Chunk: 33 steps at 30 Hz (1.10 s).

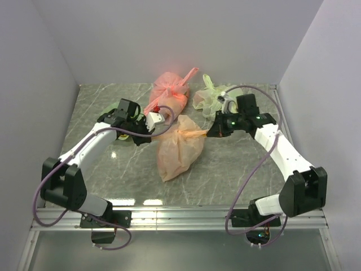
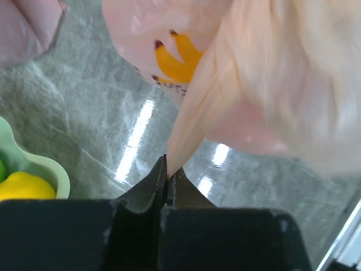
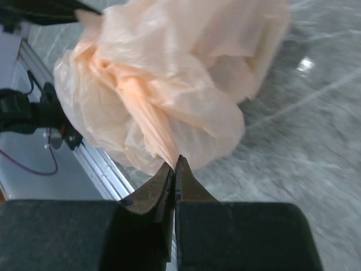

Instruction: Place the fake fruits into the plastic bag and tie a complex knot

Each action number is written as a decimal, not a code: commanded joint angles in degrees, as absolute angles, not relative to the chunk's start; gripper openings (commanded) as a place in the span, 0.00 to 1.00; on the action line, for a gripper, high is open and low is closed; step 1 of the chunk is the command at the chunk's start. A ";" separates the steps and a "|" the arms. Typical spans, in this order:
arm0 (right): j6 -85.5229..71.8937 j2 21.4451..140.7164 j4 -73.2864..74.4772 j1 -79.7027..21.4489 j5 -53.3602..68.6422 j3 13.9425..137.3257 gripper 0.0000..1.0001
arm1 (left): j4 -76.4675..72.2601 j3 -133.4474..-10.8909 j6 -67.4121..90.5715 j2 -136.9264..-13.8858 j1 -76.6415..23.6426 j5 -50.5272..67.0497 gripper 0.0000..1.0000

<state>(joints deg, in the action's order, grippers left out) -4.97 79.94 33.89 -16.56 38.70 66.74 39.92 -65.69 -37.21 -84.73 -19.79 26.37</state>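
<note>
The pale orange plastic bag (image 1: 179, 149) lies bulging at the table's middle, its top bunched between the two arms. My left gripper (image 1: 167, 117) is shut on a stretched strand of the bag (image 2: 194, 113) at the upper left; the jaws pinch the plastic with no gap at my left gripper (image 2: 169, 168). My right gripper (image 1: 210, 132) is shut on the other handle end, which leads from the crumpled bag (image 3: 169, 73) down to my right gripper (image 3: 175, 164). A yellow-orange banana shape (image 2: 177, 59) shows through pale plastic. A yellow fake fruit (image 2: 22, 186) lies in a dish. No finished knot shows.
A pink-red tied bag (image 1: 169, 90) and a light green tied bag (image 1: 210, 97) lie at the back of the table. A pale green scalloped dish (image 2: 48, 166) sits under my left arm. The aluminium rail (image 1: 180, 217) runs along the near edge, with walls on both sides.
</note>
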 commanded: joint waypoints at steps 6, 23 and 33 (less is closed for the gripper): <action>7.62 72.95 42.27 3.66 30.32 61.70 0.00 | 49.83 -61.19 -39.81 -73.22 -8.63 22.24 0.00; 10.46 73.12 44.02 2.63 34.46 68.45 0.00 | 43.59 -71.97 -31.55 -79.28 -7.74 26.63 0.00; 13.36 76.54 35.60 4.75 30.24 55.64 0.00 | 37.01 -63.30 -33.75 -82.44 -0.62 25.66 0.00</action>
<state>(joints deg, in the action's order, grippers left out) 10.02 75.55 37.80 -0.34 45.76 58.15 37.63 -65.67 -31.66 -81.30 -7.42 40.99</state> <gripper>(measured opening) 0.011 0.017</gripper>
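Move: Each hand already grips a handle strip of the peach plastic bag. The knot between them lies about 14 cm right of the left hand, level front to back and 2 cm lower; from the right hand it lies some 11 cm left and 6 cm down. From the left hand the pink bag is about 22 cm ahead and 9 cm right, the fruit bowl 15 cm ahead and 11 cm left. The green bag stands some 22 cm ahead and 9 cm right of the right hand. The right hand hauls its strip about 8 cm to the right, away from the knot, then holds that spread while it dips, jerks up some 7 cm and sinks again. The left hand, also keeping its pinch, bobs up, down, up about 7 cm and partly down again, easing outward to the left by 2 or 3 cm as its fingers tilt some 15 degrees nearer level, so that the strips are pulled apart. ##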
